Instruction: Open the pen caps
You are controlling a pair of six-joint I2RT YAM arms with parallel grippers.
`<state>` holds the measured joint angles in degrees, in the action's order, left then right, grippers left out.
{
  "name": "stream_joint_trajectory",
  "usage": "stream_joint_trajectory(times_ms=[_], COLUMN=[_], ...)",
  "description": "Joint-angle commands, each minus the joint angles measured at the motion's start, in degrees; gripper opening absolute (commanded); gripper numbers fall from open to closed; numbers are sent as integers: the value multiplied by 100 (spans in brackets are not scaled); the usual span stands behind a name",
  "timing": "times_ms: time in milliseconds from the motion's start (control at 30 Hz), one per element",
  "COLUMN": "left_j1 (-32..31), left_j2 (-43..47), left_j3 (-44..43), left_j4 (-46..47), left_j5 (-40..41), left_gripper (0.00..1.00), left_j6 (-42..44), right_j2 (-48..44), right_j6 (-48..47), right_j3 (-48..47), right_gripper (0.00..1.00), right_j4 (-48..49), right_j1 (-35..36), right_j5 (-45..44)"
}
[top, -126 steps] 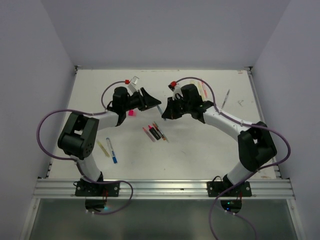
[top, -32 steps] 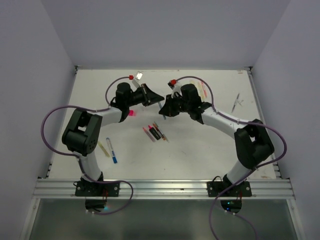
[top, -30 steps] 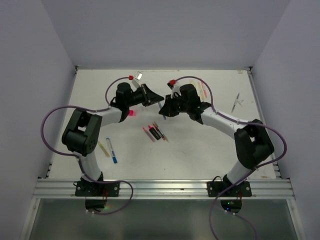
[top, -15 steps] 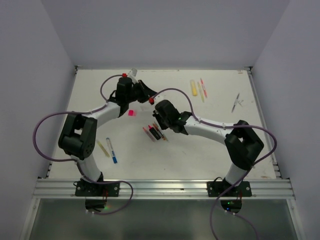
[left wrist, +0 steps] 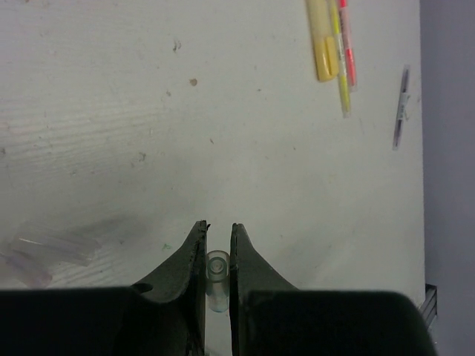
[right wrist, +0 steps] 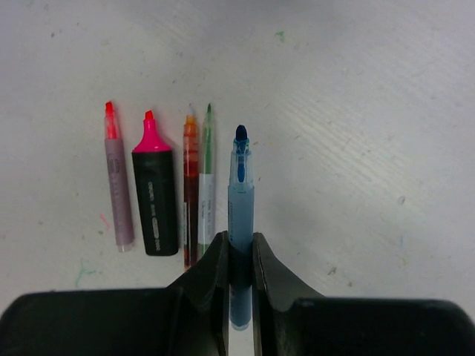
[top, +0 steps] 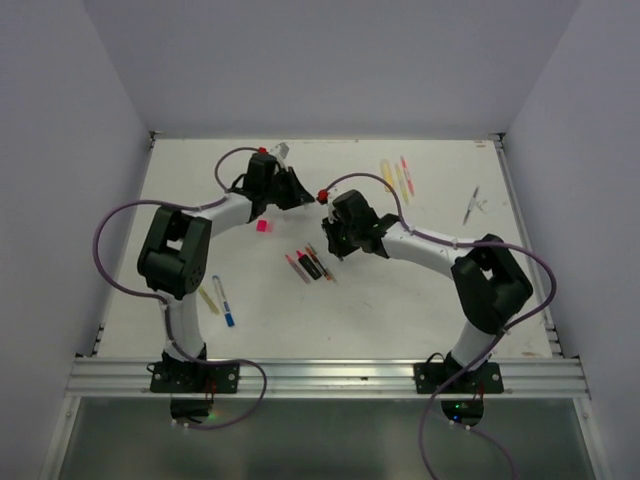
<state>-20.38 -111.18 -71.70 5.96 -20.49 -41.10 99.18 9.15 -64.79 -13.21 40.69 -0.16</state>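
Note:
In the left wrist view my left gripper is shut on a pale clear pen cap, held a little above the table. Seen from the right wrist, my right gripper is shut on the barrel of a blue pen, whose bare blue tip points away. The blue pen hangs just right of a row of uncapped pens: a pale pink one, a pink-and-black highlighter, an orange one and a green one. From above, the left gripper sits behind the right gripper, and the two are apart.
A yellow highlighter, a pink pen and a grey pen lie far right. Clear caps lie left of the left gripper. A pink cap sits mid-table. A yellow pen and a blue pen lie front left.
The grippers were together at mid-table; now they are apart. The right gripper carried the blue pen down beside the pen row, and the left came down with the clear cap.

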Motion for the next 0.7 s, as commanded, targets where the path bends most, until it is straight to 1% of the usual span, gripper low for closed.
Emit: stream_joint_trajectory(times_ms=[0,133,200,233,367,533,667], left_j1=[-18,-10,-10,-1,-1,34,96], left_j2=[-176,-413,-510,-545,-818,-958,-1081], left_j3=[-441,-652,-713,-757,-1038,-1074,-1144], left_j4=[-384,-587,-587,-813,-1044,-1053,-1088], left_j5=[80,98,133,133,124,133,80], left_gripper=[0,0,0,0,0,0,0], left_j6=[542,621,621,621,639,612,612], right_j2=[154,260,339,365,383,445,488], right_j6=[43,52,61,70,114,114,114], right_j3=[55,125,116,125,160,125,134], right_gripper=[0,0,0,0,0,8,9], right_j4=[188,152,109,65,56,-67,-67], right_j1=[-78,-131,-131,-131,-140,-131,-131], right_j5=[903,1202,1229,1221,1168,940,869])
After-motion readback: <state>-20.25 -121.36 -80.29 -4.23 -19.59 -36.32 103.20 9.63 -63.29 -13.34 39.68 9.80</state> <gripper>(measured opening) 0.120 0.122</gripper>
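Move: The left hand holds the clear cap over bare table, its spot about 9 cm below and 1 cm ahead; the loose clear caps lie some 9 cm left of this hand, the pink cap 14 cm left and 3 cm back. The right hand holds the blue pen; its spot is 3 cm back, 1 cm left and 6 cm down. From this hand the green pen lies 3 cm left, 3 cm back, the black highlighter 7 cm left, 3 cm back. Left lowers its held cap about 6 cm; right brings the blue pen down and back some 4 cm, then holds. ##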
